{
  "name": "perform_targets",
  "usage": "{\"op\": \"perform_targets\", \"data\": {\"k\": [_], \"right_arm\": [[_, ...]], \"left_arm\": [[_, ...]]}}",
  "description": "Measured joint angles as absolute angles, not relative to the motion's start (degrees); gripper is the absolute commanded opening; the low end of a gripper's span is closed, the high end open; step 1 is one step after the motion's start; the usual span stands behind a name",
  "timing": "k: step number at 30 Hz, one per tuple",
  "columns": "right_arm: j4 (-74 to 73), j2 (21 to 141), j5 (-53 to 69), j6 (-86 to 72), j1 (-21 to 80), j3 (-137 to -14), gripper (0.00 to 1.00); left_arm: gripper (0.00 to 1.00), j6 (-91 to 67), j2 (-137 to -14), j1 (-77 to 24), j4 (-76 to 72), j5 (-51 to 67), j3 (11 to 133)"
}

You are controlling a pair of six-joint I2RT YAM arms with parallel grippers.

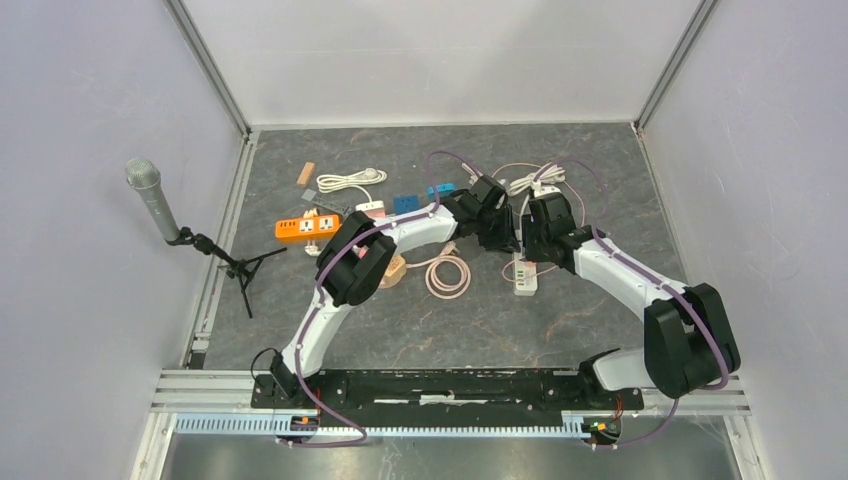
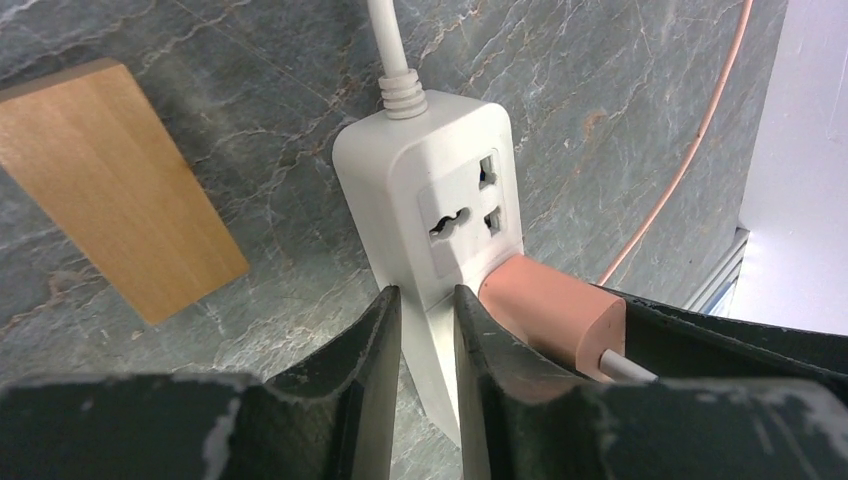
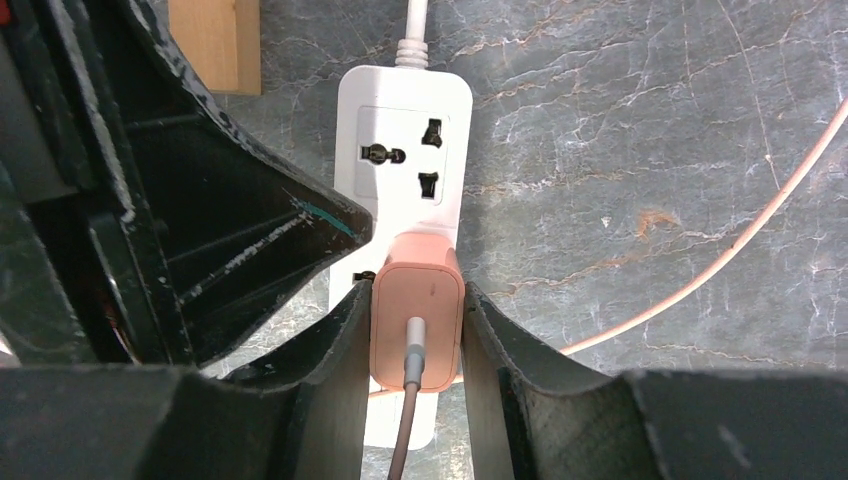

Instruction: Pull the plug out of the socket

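Note:
A white socket strip [image 2: 440, 180] lies flat on the grey stone table, its far outlet empty. A pink plug [image 3: 417, 300] with a pink lead sits in the near outlet [image 2: 550, 310]. My right gripper [image 3: 417, 290] is shut on the plug, one finger pressed to each side. My left gripper [image 2: 428, 295] is at the strip's long left edge, white plastic showing through the narrow gap between its fingers. From above, both grippers [image 1: 505, 240] [image 1: 528, 245] meet over the strip [image 1: 525, 278] and hide the plug.
A wooden block [image 2: 110, 180] lies just left of the strip. A thin pink cable [image 3: 720, 260] curves off to the right. Farther left on the table are an orange power strip [image 1: 308, 227], a coiled white lead [image 1: 350, 181], a coiled pink cable [image 1: 447, 275] and a microphone stand [image 1: 150, 195].

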State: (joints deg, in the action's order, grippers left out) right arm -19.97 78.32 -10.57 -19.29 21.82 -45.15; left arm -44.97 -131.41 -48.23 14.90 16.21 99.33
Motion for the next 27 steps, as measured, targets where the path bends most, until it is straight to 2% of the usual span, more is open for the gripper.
{"op": "perform_targets", "data": {"k": [3, 9, 13, 16, 22, 27], "right_arm": [[-21.61, 78.78, -10.22, -19.53, 21.63, -46.35, 0.0], [-23.68, 78.78, -10.17, -19.84, 21.63, -50.63, 0.0], [-23.75, 78.54, -12.16, -19.66, 21.74, -53.36, 0.0], [-25.08, 77.71, -15.94, -19.18, 21.63, -54.19, 0.0], [-28.18, 74.91, -23.79, -17.72, 18.9, -55.48, 0.0], [-28.77, 71.57, -28.64, -16.62, 13.98, -56.49, 0.0]], "left_arm": [[0.38, -44.95, -132.16, -48.71, 15.97, 15.59, 100.66], [0.33, -44.97, -133.51, -48.99, 18.37, 15.64, 103.31], [0.33, -44.93, -133.53, -49.01, 19.18, 15.55, 103.72], [0.39, -44.71, -133.53, -49.01, 19.86, 15.51, 104.22], [0.6, -41.34, -133.56, -48.95, 25.74, 13.56, 107.07], [0.7, -39.68, -133.21, -47.99, 30.5, 12.56, 111.63]]}}
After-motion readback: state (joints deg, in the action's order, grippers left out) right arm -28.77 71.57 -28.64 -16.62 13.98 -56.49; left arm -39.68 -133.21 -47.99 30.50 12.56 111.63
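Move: The right fingers already grip the plug, its middle about 1 cm below the hand point; the white socket's middle is some 2 cm back, level sideways and 4 cm below. The wooden block sits about 6 cm ahead, 7 cm left and 4 cm lower. From the left hand at the socket's left edge, the socket's middle is roughly 3 cm back, 3 cm right, 2 cm down; the plug is 1 cm back, 4 cm right, 2 cm up. Right hand pulls the plug up, then also right, about 10 cm each; left fingers open off the socket. ##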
